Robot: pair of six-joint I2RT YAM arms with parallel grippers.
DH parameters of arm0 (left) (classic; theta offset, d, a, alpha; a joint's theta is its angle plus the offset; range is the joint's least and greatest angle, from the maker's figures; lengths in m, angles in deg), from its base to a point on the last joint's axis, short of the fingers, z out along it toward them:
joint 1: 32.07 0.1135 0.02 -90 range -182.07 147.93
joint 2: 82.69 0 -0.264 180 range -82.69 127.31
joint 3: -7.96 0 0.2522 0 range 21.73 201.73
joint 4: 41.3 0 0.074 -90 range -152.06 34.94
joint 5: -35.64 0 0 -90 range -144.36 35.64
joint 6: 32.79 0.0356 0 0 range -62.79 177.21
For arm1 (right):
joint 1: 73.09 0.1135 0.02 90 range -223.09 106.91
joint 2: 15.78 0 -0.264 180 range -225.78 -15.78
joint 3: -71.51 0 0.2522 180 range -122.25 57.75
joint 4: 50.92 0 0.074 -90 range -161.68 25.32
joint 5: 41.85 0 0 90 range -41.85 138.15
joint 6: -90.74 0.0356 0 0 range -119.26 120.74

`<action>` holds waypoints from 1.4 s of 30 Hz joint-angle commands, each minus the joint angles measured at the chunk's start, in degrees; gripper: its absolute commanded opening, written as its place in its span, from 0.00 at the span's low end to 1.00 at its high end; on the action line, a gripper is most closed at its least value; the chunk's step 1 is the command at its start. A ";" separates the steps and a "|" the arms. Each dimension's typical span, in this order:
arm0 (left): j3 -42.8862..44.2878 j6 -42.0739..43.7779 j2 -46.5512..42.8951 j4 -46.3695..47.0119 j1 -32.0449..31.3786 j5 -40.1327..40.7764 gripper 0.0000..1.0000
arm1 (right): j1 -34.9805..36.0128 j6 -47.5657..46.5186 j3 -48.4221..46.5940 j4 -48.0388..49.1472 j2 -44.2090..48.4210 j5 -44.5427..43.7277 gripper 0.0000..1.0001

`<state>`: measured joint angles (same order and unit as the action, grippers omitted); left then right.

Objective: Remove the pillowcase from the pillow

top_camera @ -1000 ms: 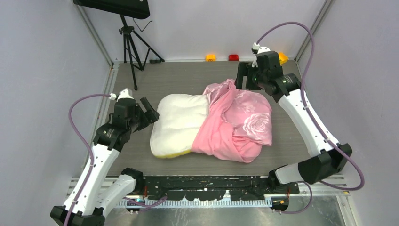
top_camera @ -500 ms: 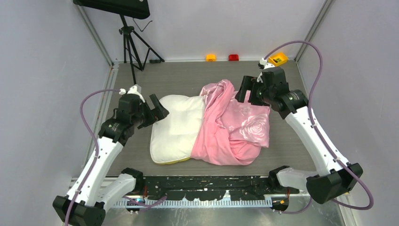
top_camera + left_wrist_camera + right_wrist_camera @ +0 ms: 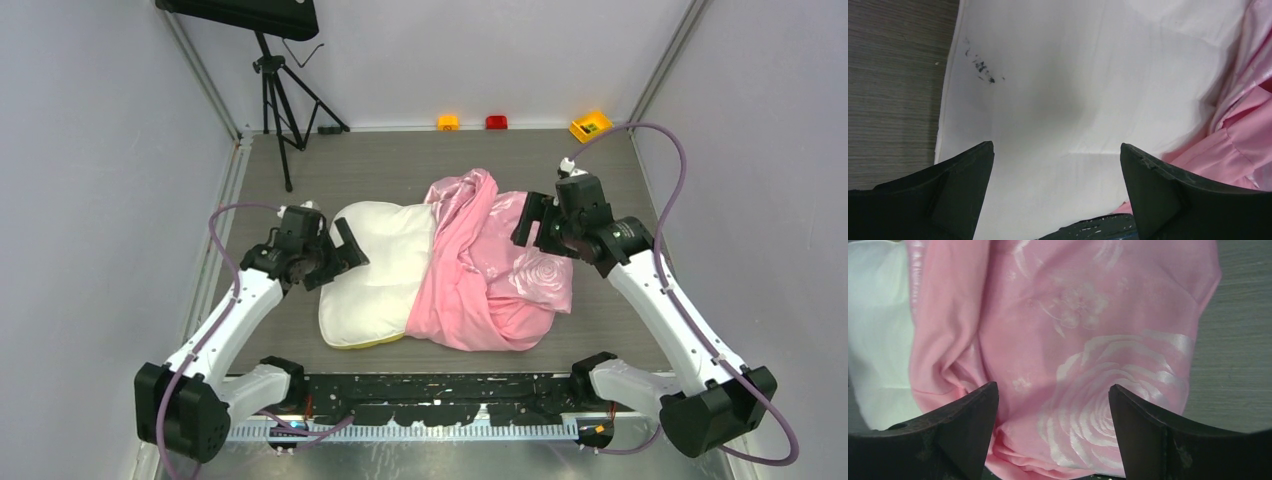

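The white pillow (image 3: 375, 265) lies mid-table, its left half bare. Its right half sits inside the crumpled pink rose-patterned pillowcase (image 3: 490, 270). My left gripper (image 3: 342, 248) hangs open at the pillow's left edge. In the left wrist view its fingers straddle white pillow (image 3: 1068, 90), holding nothing, with the pillowcase (image 3: 1243, 135) at the right and the gripper (image 3: 1055, 146) just above the cloth. My right gripper (image 3: 531, 227) stands open over the pillowcase's right side. In the right wrist view the gripper (image 3: 1053, 386) frames the big rose on the pillowcase (image 3: 1088, 340), and the pillow (image 3: 878, 325) shows at the left.
A black tripod (image 3: 275, 90) stands at the back left. An orange block (image 3: 447, 122), a red block (image 3: 496, 122) and a yellow block (image 3: 590, 125) sit along the back wall. Enclosure walls close both sides. A black rail (image 3: 450, 390) runs along the near edge.
The left gripper opened wider and moved right to the pillow's left edge. The right gripper came forward and down from the back onto the pillowcase's right side. The bedding settled slightly.
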<state>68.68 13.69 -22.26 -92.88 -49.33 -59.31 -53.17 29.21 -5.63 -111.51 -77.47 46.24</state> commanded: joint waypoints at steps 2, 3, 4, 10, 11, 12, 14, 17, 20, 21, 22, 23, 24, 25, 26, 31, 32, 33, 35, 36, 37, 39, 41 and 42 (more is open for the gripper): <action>-0.10 -1.36 2.38 0.51 -0.06 6.48 1.00 | 0.11 2.13 1.72 -6.45 0.15 -14.00 0.86; -0.64 -1.49 2.41 0.74 -0.06 7.02 1.00 | 0.12 2.87 2.35 -7.16 0.70 -16.49 0.87; -1.15 -1.89 2.42 1.00 -0.06 7.43 1.00 | 0.12 4.35 3.08 -7.60 1.25 -18.37 0.87; -3.34 -2.39 3.12 3.56 -0.06 6.33 1.00 | 0.07 14.00 7.45 -10.82 5.16 -23.06 0.87; -3.78 -2.71 3.50 4.20 -0.06 6.05 1.00 | 0.11 14.74 8.83 -10.11 5.80 -23.48 0.86; -4.49 -3.22 3.89 5.26 -0.10 5.47 1.00 | 0.12 15.37 10.28 -9.19 6.20 -23.48 0.85; -6.37 -4.73 4.97 8.71 -0.06 2.36 0.99 | 0.07 16.09 12.38 -7.30 6.41 -22.26 0.81; -9.80 -7.57 6.27 14.89 0.02 -1.64 0.92 | 0.09 17.26 14.13 -4.37 6.40 -19.63 0.54; -11.38 -7.66 6.40 18.27 0.15 -1.75 0.61 | 0.10 17.81 14.18 -2.04 7.03 -18.96 0.05; -11.66 -7.11 6.12 18.79 0.32 -1.13 0.41 | 0.10 17.89 13.93 -1.81 7.29 -19.45 0.01; -11.70 -6.68 5.78 18.94 0.56 -0.21 0.18 | 0.04 17.98 13.59 -1.69 7.59 -20.14 0.00; -11.46 -6.21 5.56 18.58 0.97 1.12 0.03 | 0.06 17.88 13.13 -1.75 7.86 -21.18 0.00; -10.99 -5.57 5.26 17.56 1.69 2.25 0.00 | 0.11 17.73 12.48 -1.88 8.10 -22.69 0.00; -10.31 -5.07 5.08 15.55 2.80 3.35 0.00 | 0.08 17.63 11.77 -2.35 8.34 -24.75 0.00; -9.52 -4.35 4.89 13.86 4.24 4.30 0.00 | 0.09 17.70 10.95 -3.36 8.56 -27.75 0.00; -4.75 -3.21 1.66 2.81 14.61 13.80 0.00 | 0.00 24.03 7.34 -11.09 10.64 -46.88 0.00; -4.37 -3.34 0.46 1.48 15.61 15.91 0.00 | 0.01 24.31 7.29 -11.40 11.58 -49.19 0.00; -4.19 -3.75 -1.04 0.45 15.94 17.89 0.00 | -0.01 24.39 7.34 -11.48 12.65 -51.23 0.00; -5.14 -5.10 -4.24 0.32 15.94 19.98 0.00 | 0.00 24.74 7.61 -11.32 14.39 -54.04 0.00; -6.06 -6.01 -5.92 0.82 15.94 20.18 0.00 | 0.01 24.67 7.77 -11.15 15.18 -54.94 0.00; -7.20 -6.72 -7.47 1.62 15.97 20.24 0.00 | -0.01 24.21 7.90 -10.70 15.83 -55.45 0.00; -8.84 -7.72 -10.15 2.41 15.95 21.37 0.00 | 0.00 23.33 7.92 -10.23 16.40 -56.19 0.00; -9.12 -8.22 -11.93 1.23 15.96 24.25 0.00 | 0.03 23.17 7.71 -10.51 16.72 -58.24 0.00; -8.85 -8.42 -12.58 0.07 16.00 26.11 0.00 | -0.02 23.68 7.47 -11.23 16.80 -59.59 0.00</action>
<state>59.94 7.46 -31.73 -91.18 -33.90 -43.73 -52.95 51.59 3.90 -121.22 -61.38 -1.80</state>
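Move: The pillow's bare left side lies directly under the left hand, some 7 cm down; the pillowcase's bunched rim crosses the pillow about 16 cm to this hand's right, level fore and aft. The pillowcase's right end is the right hand's goal, roughly 5 cm back, 7 cm right and 8 cm below. From the right hand the same bunched rim lies some 12 cm left, 4 cm back and 7 cm below. The pillow's bare left side is pinched by the left fingers after they sink some 7 cm, then hauled about 12 cm left and slightly up, the hand turning counter-clockwise. Meanwhile the right hand swings right, down and back onto the pillowcase's right end, shuts on it, and pulls it another 8 cm right and 9 cm up, turning clockwise. ##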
